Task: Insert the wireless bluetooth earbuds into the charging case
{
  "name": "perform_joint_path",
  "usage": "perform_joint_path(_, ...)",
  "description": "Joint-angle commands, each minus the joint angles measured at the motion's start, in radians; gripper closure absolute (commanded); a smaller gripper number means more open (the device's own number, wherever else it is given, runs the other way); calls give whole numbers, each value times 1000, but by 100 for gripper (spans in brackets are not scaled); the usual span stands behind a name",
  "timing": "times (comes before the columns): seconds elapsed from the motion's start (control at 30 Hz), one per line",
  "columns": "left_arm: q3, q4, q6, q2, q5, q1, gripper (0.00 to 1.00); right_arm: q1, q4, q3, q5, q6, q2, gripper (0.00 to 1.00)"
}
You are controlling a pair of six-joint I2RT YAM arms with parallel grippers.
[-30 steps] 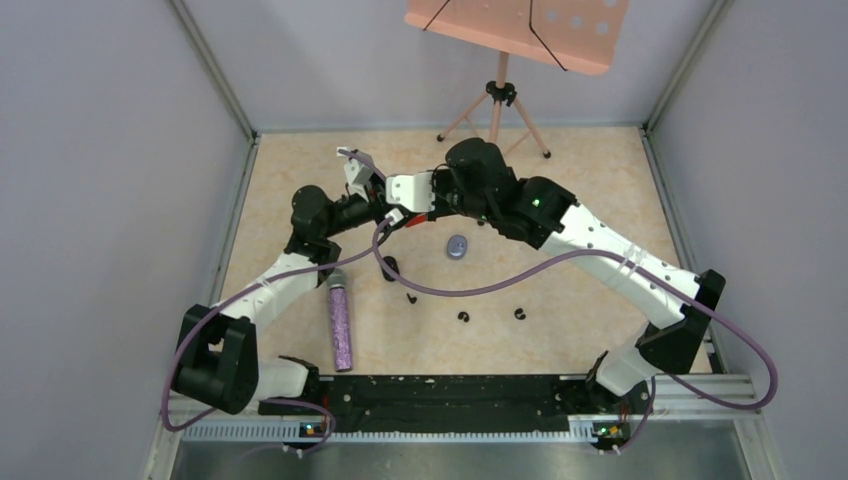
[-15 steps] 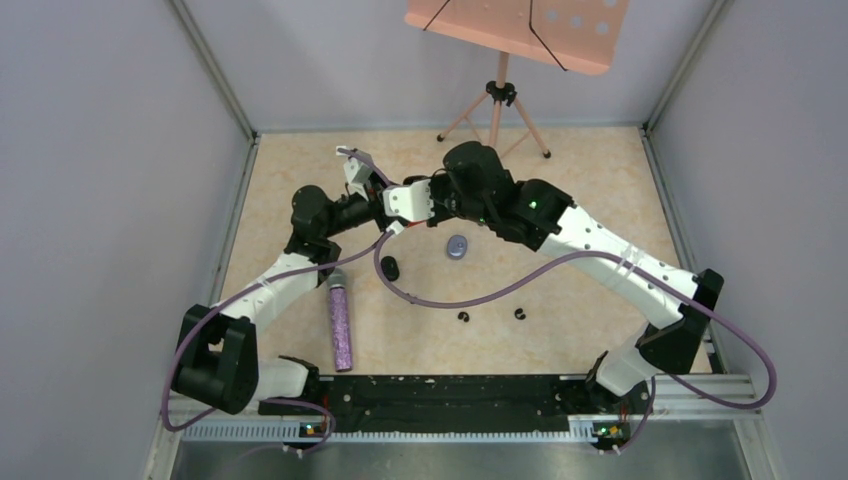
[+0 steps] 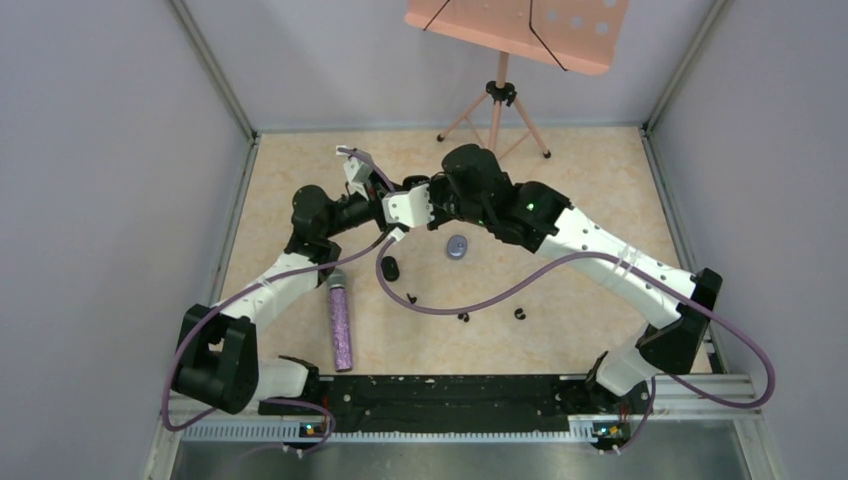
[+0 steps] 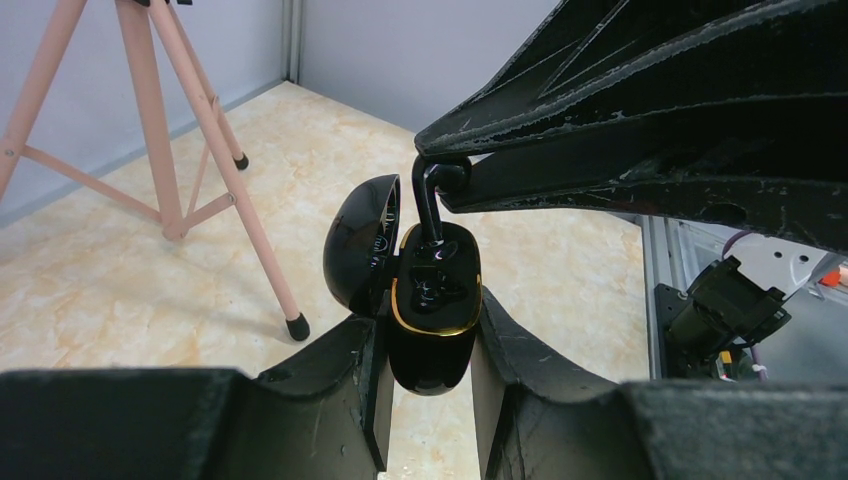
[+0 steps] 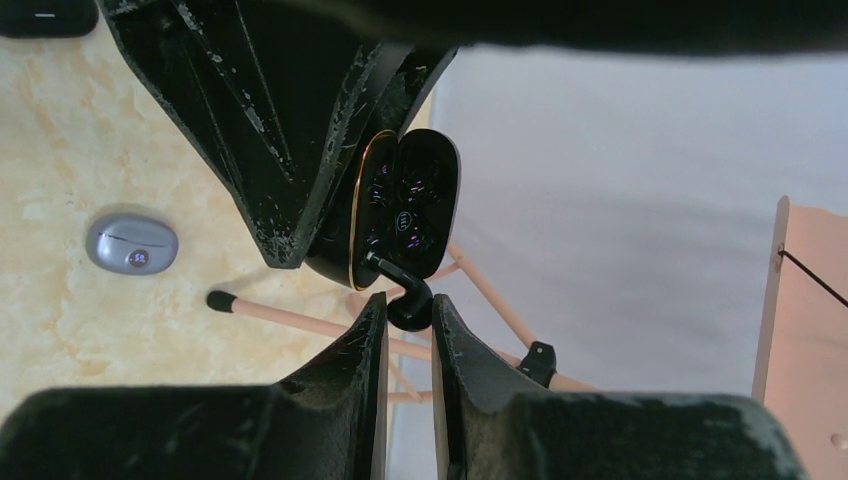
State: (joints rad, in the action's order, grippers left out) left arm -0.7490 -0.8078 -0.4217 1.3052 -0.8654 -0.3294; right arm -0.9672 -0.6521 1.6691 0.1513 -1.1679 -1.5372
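My left gripper [image 4: 428,345] is shut on a glossy black charging case [image 4: 432,330] with a gold rim, held off the table with its lid [image 4: 358,240] swung open. My right gripper [image 5: 408,312] is shut on the head of a black earbud [image 5: 405,298]. The earbud's stem [image 4: 430,205] reaches down into a socket of the case [image 5: 405,195]. In the top view the two grippers meet above the middle of the table. Three more black earbuds lie loose on the tabletop [image 3: 413,298] [image 3: 463,317] [image 3: 519,314].
A grey oval case [image 3: 457,246] and a second black case [image 3: 390,268] lie on the table under the arms. A glittery purple microphone [image 3: 340,322] lies at the left. A pink music stand [image 3: 500,95] stands at the back. A purple cable [image 3: 470,292] loops across the middle.
The right gripper has edged a little to the left, towards the case in the left gripper. The purple cable loop has shifted over the table. Both grips are unchanged.
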Motion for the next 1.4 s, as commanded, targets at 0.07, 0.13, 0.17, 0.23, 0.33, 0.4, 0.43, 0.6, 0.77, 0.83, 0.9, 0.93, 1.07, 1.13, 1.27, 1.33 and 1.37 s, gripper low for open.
perform_joint_path(0.07, -34, -41, -10, 2, 16, -3, 100, -16, 59, -45, -65, -77, 25, 100)
perform_joint_path(0.13, -38, -35, -14, 3, 25, -3, 100, -15, 63, -54, -89, -90, 30, 100)
perform_joint_path(0.17, -38, -34, -19, 3, 35, -3, 100, -15, 65, -56, -95, -97, 31, 100)
perform_joint_path(0.23, -37, -33, -27, 3, 53, -3, 100, -16, 66, -58, -106, -110, 32, 99)
perform_joint_path(0.33, -34, -34, -38, 4, 68, -3, 100, -16, 78, -70, -114, -126, 37, 98)
perform_joint_path(0.4, -32, -37, -42, 2, 76, -3, 100, -16, 83, -75, -116, -132, 42, 95)
perform_joint_path(0.43, -33, -39, -44, 2, 79, -3, 100, -15, 83, -76, -116, -131, 43, 94)
perform_joint_path(0.6, -30, -43, -40, 2, 90, -3, 100, -16, 82, -73, -87, -89, 48, 91)
perform_joint_path(0.77, -23, -42, -9, 2, 76, -3, 100, -2, -7, -9, -138, -7, 44, 79)
perform_joint_path(0.83, -19, -43, 6, 0, 71, -3, 100, 9, -63, 46, -176, 43, 28, 75)
perform_joint_path(0.9, -15, -46, 20, -2, 69, -3, 100, 21, -128, 126, -214, 83, 3, 70)
perform_joint_path(0.93, -12, -45, 24, -2, 70, -3, 100, 28, -156, 162, -235, 105, -9, 68)
perform_joint_path(1.07, -7, -53, 32, -2, 70, -3, 100, 65, -253, 298, -318, 175, -66, 62)
perform_joint_path(1.13, -5, -58, 31, -1, 69, -3, 100, 75, -276, 331, -341, 200, -83, 62)
perform_joint_path(1.27, -5, -60, 32, -2, 67, -3, 100, 76, -305, 369, -358, 238, -93, 61)
perform_joint_path(1.33, -3, -62, 35, 0, 59, -3, 100, 90, -326, 398, -373, 273, -98, 61)
perform_joint_path(1.37, -2, -65, 36, 0, 51, -3, 100, 100, -346, 422, -386, 297, -104, 61)
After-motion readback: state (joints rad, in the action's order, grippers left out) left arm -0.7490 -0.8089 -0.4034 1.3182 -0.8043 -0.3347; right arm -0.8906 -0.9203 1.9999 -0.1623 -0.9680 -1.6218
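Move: The open black charging case is in my left fingers, its middle about 1 cm right of that hand's point. From my right hand, which grips the earbud with its stem end already in the case, the case middle lies some 2 cm left and 3 cm below, level fore and aft. On the table, 32 cm below that hand, a blue-grey case sits about 3 cm ahead and 4 cm right, and a spare black case 2 cm back and 11 cm left. With my right hand I first ease the gripped earbud about 1 cm left and slightly down against the case, turning a few degrees. Then I open those fingers, let go of the earbud and draw back 2 cm and up about 4–5 cm, away from the case, tipping down some 15 degrees. My left hand keeps its hold on the case, dipping and shifting about 1 cm forward. ##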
